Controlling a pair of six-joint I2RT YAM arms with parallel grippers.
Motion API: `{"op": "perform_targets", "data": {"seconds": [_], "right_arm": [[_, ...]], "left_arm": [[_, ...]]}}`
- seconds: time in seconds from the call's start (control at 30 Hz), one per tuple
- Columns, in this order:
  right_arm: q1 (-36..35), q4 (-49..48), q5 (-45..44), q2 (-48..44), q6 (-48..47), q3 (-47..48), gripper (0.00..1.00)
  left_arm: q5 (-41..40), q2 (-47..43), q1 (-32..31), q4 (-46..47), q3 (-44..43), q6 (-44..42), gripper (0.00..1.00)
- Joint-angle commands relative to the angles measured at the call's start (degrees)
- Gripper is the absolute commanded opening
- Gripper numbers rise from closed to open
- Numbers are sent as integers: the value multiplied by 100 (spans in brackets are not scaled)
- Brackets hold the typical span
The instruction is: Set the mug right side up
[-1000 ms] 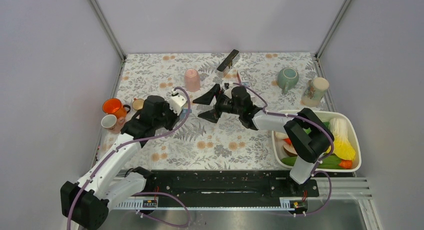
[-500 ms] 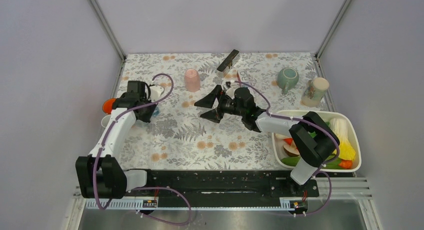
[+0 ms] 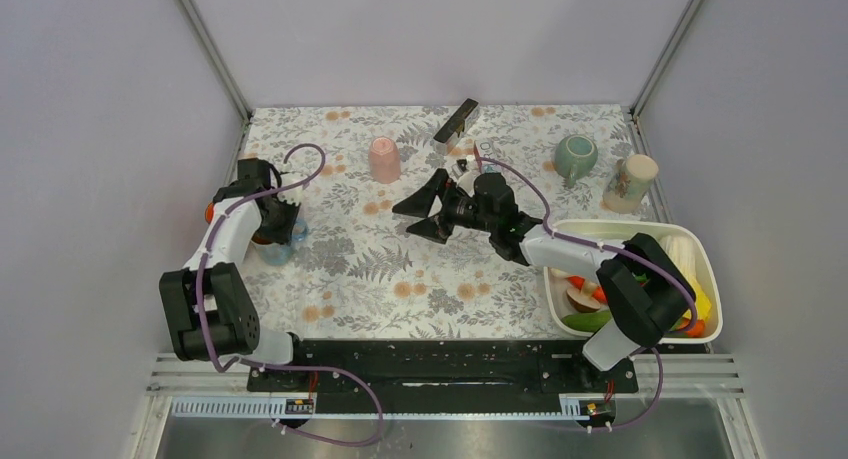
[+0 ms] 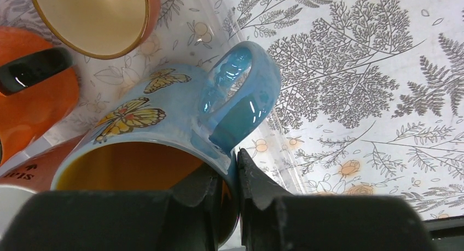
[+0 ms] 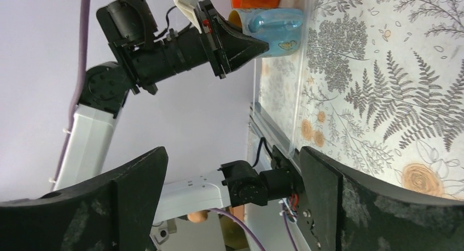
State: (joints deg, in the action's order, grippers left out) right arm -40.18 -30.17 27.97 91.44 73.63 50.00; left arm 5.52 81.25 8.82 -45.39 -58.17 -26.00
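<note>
A blue mug point(image 4: 164, 120) with yellow butterflies and an orange inside is held by its rim beside the handle. One finger of my left gripper point(image 4: 232, 169) is inside the mug, the other outside. The mug's opening faces up toward the gripper. I cannot tell whether its base touches the table. In the top view the left gripper point(image 3: 277, 226) is at the table's left edge, with the mug point(image 3: 279, 251) under it. My right gripper point(image 3: 405, 217) hovers open and empty near the table's middle and points left. Its wrist view shows the mug point(image 5: 273, 24) in the left gripper point(image 5: 235, 46).
An orange mug point(image 4: 33, 103), a cream-lined mug point(image 4: 93, 16) and a red-brown one point(image 4: 33, 163) crowd close around the blue mug. Farther back stand an upside-down pink cup point(image 3: 384, 159), a green mug point(image 3: 576, 157), a floral cup point(image 3: 630, 182) and a black bar point(image 3: 456, 121). A white tray point(image 3: 705, 254) of vegetables sits right.
My left arm has swung from near the table's middle to the left edge, carrying the blue mug to beside the orange mug. The right gripper has barely shifted and stays open.
</note>
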Motion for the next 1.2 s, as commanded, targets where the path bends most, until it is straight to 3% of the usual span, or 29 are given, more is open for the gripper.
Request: {"op": "perform_targets", "data": {"seconds": [0.0,0.13,0.2,0.3,0.57,0.67,0.87,1.0,1.17], "right_arm": [[-17,346,-296,-419,-499,120,99],[-16,1118,-545,-640,-1086,292,99],[-23,1456,-695,-730,-1487,399,99],[-8,2375,-891,-761,-2375,808,99],[934,4345,-1156,-607,-3906,1953,99],[1360,5487,-2197,-624,-4917,2533,99],[2102,6801,-5041,-94,-6698,3671,100],[2813,6981,-5388,672,-7020,4099,99],[3337,6821,-5533,1639,-6897,4381,91]], "left_arm": [[790,68,184,284,-378,-83,0],[813,357,295,302,-573,-54,1],[818,450,324,302,-617,-38,23],[989,421,335,302,-562,-80,39],[994,-127,336,245,-580,-152,49],[1059,-361,331,143,-610,-169,59],[1405,-732,325,-41,-727,-182,72],[1611,-937,327,-90,-748,-155,79],[1798,-1089,331,-101,-789,-157,88]]}}
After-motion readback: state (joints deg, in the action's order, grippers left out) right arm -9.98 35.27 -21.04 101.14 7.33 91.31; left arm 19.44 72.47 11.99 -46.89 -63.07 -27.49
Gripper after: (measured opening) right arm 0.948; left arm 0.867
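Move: The right hand, empty and open, goes for the upturned green mug, about 29 cm ahead, 40 cm to its right and 16 cm down. The tall patterned mug stands 12 cm right of it and 5 cm nearer; the red-white box lies 27 cm ahead and 21 cm right of the hand. The left hand still pinches the blue mug's rim, its middle 2 cm ahead, 3 cm left, 4 cm below; small cup 13 cm ahead, 3 cm left; orange mug 11 cm ahead, 12 cm left. Rightward some 36 cm and forward about 20, the right hand sweeps fast over the red-white box towards the green mug, wide open, its fingers swinging from pointing left to forward and down, dipping at the end. The left hand eases the blue mug slightly forward, opens off its rim, then rises about 7 cm, tilting its fingers up a little. ##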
